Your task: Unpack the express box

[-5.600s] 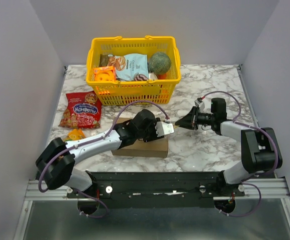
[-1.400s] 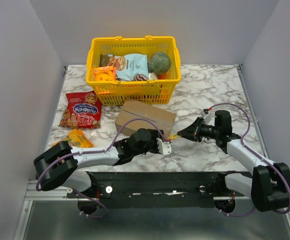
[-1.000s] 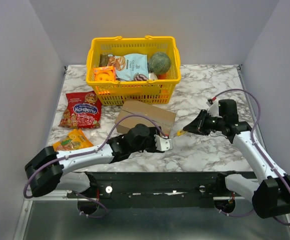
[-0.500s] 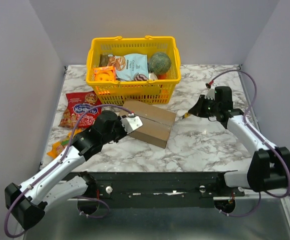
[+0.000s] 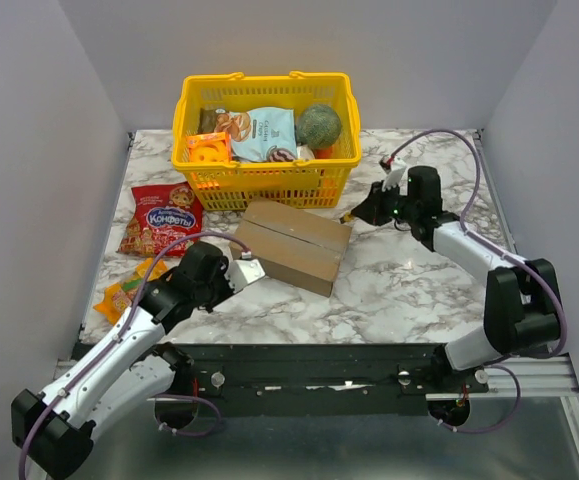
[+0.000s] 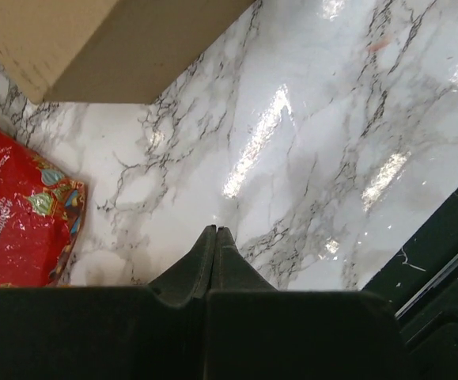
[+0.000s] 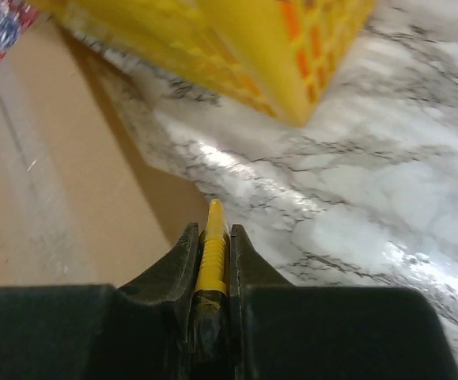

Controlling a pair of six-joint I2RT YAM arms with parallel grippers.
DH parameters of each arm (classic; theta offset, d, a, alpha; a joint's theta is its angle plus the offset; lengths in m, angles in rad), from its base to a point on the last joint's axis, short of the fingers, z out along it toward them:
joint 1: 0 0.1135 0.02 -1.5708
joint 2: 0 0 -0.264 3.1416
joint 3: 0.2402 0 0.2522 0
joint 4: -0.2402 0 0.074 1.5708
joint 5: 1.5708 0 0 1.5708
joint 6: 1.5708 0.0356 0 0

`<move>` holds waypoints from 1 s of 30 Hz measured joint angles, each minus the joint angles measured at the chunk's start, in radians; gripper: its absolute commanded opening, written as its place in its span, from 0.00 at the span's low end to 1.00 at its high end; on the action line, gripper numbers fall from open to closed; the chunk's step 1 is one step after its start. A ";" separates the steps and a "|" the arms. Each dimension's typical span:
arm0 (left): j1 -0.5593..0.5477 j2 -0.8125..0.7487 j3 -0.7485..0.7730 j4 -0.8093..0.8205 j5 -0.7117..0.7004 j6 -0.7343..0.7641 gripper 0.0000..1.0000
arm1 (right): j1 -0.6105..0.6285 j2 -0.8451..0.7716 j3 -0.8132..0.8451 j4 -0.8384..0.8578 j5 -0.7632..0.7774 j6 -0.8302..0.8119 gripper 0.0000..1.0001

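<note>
The express box [image 5: 291,245], a plain brown carton with a seam along its top, lies closed in the middle of the table. Its corner fills the top left of the left wrist view [image 6: 94,39]. My left gripper [image 5: 252,270] hovers just off the box's near left corner, shut with nothing between its fingers [image 6: 215,231]. My right gripper [image 5: 354,214] is at the box's far right corner, shut on a thin yellow tool [image 7: 213,237]. The tool's tip points at the box edge [image 7: 62,182].
A yellow basket [image 5: 266,183] full of groceries stands just behind the box, and its corner [image 7: 213,47] is close above the right gripper. A red candy bag [image 5: 161,218] and an orange packet [image 5: 129,288] lie on the left. The table's dark front rail [image 6: 442,229] is near the left gripper.
The left arm swung from the box's near right side round to its near left corner and its jaws closed. The right gripper carried the yellow tool back to the box's far right corner.
</note>
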 measured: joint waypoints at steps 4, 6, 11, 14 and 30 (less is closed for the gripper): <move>0.031 -0.018 -0.029 0.000 -0.008 0.009 0.01 | 0.116 -0.102 -0.064 -0.024 -0.018 -0.078 0.00; 0.042 -0.022 -0.035 0.002 -0.019 0.010 0.03 | 0.188 -0.185 -0.107 -0.066 -0.023 -0.102 0.00; 0.075 -0.023 -0.040 0.027 -0.058 0.002 0.18 | 0.294 -0.374 -0.191 -0.187 -0.065 -0.127 0.00; 0.086 -0.003 -0.041 0.056 -0.076 -0.013 0.28 | 0.298 -0.443 -0.204 -0.247 -0.056 -0.139 0.00; 0.016 0.401 0.131 0.330 -0.060 0.019 0.53 | 0.254 -0.530 -0.278 -0.295 0.013 -0.266 0.00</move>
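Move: The cardboard box's middle lies about 5 cm back and 13 cm left of my right hand, which holds the yellow cutter, and some 7 cm below it; the yellow basket is roughly 21 cm ahead and 18 cm left. From my empty left hand the box is about 15 cm ahead, 11 cm right and 4 cm lower, the red bag some 26 cm ahead and 18 cm left, the orange bag about 9 cm ahead and 22 cm left. With my right hand, still gripping the cutter, I sweep back about 15 cm and a little left, bearing on the box's far right corner to swing it round, then ease slightly right again as the hand ends turned some 20 degrees counter-clockwise. My left hand drifts left, then reaches about 9 cm forward and back to the right towards the box's left side, its shut fingers opening halfway. ##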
